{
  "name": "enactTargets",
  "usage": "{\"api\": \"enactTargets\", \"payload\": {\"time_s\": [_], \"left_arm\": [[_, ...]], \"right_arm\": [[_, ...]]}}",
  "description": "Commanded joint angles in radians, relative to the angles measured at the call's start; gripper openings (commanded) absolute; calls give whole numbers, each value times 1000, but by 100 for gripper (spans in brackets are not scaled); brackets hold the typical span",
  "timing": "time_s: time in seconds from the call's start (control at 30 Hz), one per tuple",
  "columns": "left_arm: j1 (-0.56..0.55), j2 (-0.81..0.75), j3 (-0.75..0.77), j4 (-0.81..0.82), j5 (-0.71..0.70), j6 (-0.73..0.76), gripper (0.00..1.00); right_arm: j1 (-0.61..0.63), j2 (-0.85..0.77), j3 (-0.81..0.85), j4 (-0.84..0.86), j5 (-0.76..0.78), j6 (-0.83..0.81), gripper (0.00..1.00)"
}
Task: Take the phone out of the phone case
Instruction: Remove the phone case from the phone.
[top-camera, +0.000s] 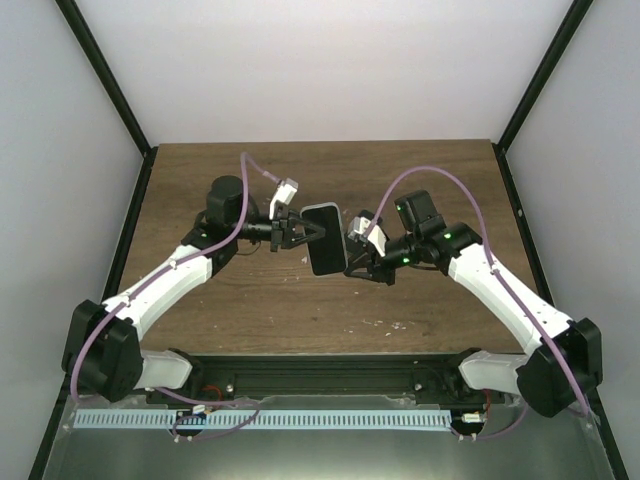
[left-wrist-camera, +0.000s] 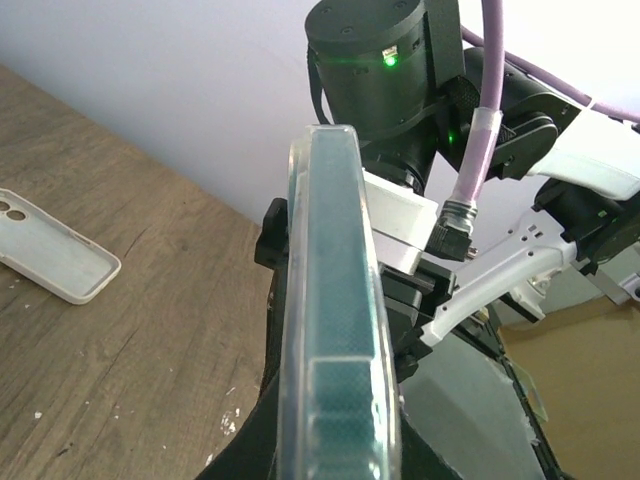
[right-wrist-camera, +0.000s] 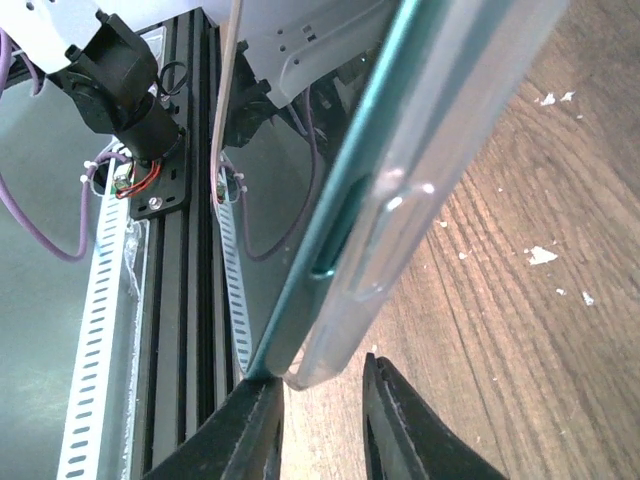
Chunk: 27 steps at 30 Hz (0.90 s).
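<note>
A dark teal phone (top-camera: 325, 238) in a clear phone case (right-wrist-camera: 440, 170) is held up on edge above the table's middle. My left gripper (top-camera: 298, 234) is shut on its left side. In the left wrist view the cased phone (left-wrist-camera: 335, 300) runs edge-on between the dark fingers (left-wrist-camera: 245, 445). My right gripper (top-camera: 352, 268) is at the phone's lower right corner. In the right wrist view its jaws (right-wrist-camera: 318, 385) stand slightly apart just below that corner. One fingertip (right-wrist-camera: 262, 395) touches the teal phone edge (right-wrist-camera: 335, 215), and the other stands clear of the case.
A second, white phone case (left-wrist-camera: 55, 258) lies open side up on the wooden table (top-camera: 250, 300), left of the held phone in the left wrist view. A black rail with a white cable chain (top-camera: 270, 418) runs along the near edge.
</note>
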Motion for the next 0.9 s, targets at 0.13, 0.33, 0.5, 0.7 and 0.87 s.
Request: {"api": "enactTargets", "payload": {"time_s": [0.13,0.33,0.5,0.7,0.87], "left_arm": [[-81,10,35,-54,166,-8,0],[-98,18,40,-74,164,5,0],[-118,31,44,-88,164,12,0],[-139,47,50,-110,161,25,0],[-149,63,63,-167,143,61,0]], "right_arm": [[-42,8,111,164,9,112,29],[-78,25,148,182,-79,157,44],[-91,33,166,210,-99,185,50],[-92,44,195,237,-132,212,53],[-117,36,227,273,-228,254,55]]}}
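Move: Near the right fingertips is the close right-hand corner of the teal phone case; the case's middle lies about 3 cm ahead, 5 cm left and 4 cm above the right hand. The left hand already holds it, with the middle about 2 cm back, 2 cm to the right and 2 cm below. On the table, some 21 cm below the right hand, the black phone lies 21 cm ahead and 5 cm right, the white case 19 cm ahead and 23 cm right. Spreading its fingers from about a quarter to just over half open, the right hand works at the case's near right corner, going forward about 2 cm, slightly right and up, tipping downward and swinging clockwise, some 15 degrees in all. The left hand keeps its pinch on the cased phone, lifting it about 1.5 cm and easing right, tilting some 5 degrees. ##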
